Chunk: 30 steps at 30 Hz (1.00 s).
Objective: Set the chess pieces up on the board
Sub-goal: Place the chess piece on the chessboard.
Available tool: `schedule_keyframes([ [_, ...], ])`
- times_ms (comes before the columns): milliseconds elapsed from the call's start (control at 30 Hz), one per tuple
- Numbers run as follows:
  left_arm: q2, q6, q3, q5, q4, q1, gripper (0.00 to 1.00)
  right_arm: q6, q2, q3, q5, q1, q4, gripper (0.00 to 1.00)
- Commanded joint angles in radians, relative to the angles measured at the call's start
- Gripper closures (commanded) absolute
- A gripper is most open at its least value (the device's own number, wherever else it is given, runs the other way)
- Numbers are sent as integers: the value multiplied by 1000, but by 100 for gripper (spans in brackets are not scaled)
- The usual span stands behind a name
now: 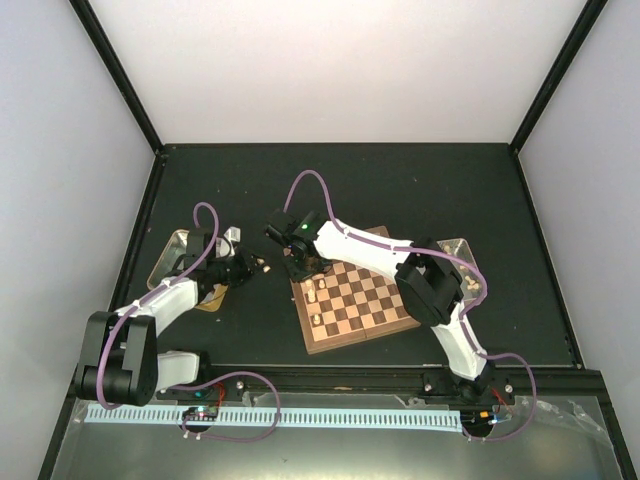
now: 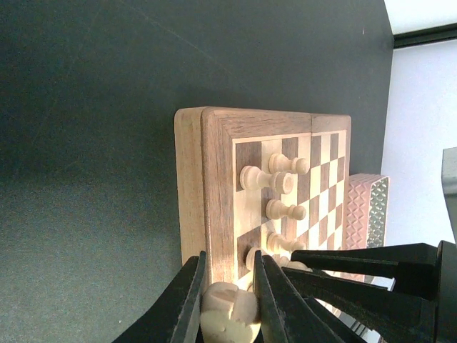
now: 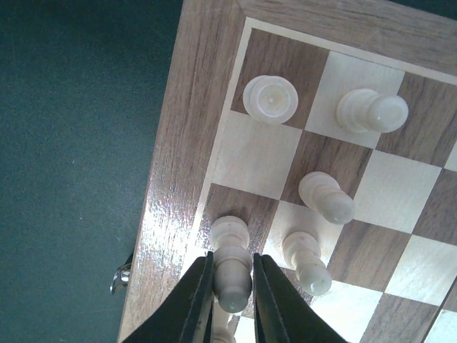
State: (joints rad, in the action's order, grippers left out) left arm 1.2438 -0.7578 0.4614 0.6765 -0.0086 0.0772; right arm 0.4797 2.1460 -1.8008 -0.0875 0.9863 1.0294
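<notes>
The board (image 1: 372,302) lies a little right of the table's middle, with a few pale chess pieces (image 1: 311,295) standing along its left edge. My right gripper (image 3: 232,270) reaches across to that edge. Its fingers press both sides of a pale chess piece (image 3: 231,239) that stands on a dark square beside the rim (image 3: 171,179). Other pale pieces (image 3: 326,196) stand close by. My left gripper (image 2: 227,286) hovers just left of the board (image 2: 214,179), shut on a pale chess piece (image 2: 228,314). The right gripper's black fingers (image 2: 357,271) show just beyond it.
A metal tin (image 1: 172,252) lies at the far left behind my left arm. A clear tray (image 1: 462,255) with small pieces lies right of the board. A pink patterned object (image 2: 365,214) lies past the board's far side. Pale walls (image 1: 140,250) border the table.
</notes>
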Motion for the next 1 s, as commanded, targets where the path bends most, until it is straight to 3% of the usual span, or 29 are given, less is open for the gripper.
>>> schedule_keyframes([
  [0, 9, 24, 25, 4, -3, -9, 94, 8, 13, -14, -5, 1, 6, 82],
  [200, 4, 24, 25, 6, -6, -9, 93, 17, 0, -32, -9, 1, 9, 75],
  [700, -31, 48, 33, 18, -20, -8, 92, 41, -72, -52, -27, 2, -3, 74],
  [867, -82, 41, 47, 58, -25, -1, 92, 60, -215, 73, -5, 2, -161, 69],
  [967, -117, -11, 47, 93, -13, 6, 92, 21, -309, 191, 78, 2, -308, 62],
])
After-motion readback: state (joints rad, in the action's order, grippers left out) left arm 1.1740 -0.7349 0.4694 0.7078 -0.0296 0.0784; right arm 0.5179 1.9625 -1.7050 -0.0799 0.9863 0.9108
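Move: My right hand is over the chessboard's left column with its fingers on the light chess piece, whose middle is about 2 cm below my hand point. The tall light piece stands about 3 cm back, almost in line; another light piece is some 2 cm ahead and slightly left. A pawn stands about 3 cm ahead and 2 cm right. From my left hand, that chess piece lies about 9 cm right, 2 cm back and 4 cm lower. I open my right fingers wider and let go of the chess piece on its square, then lift my right hand away, slowly at first and quickly at the end, about 6 cm straight up, swinging the fingertips some 10 degrees left and forward. My left hand keeps its grip on its own light piece, waits, and only at the end starts up about 2 cm. ##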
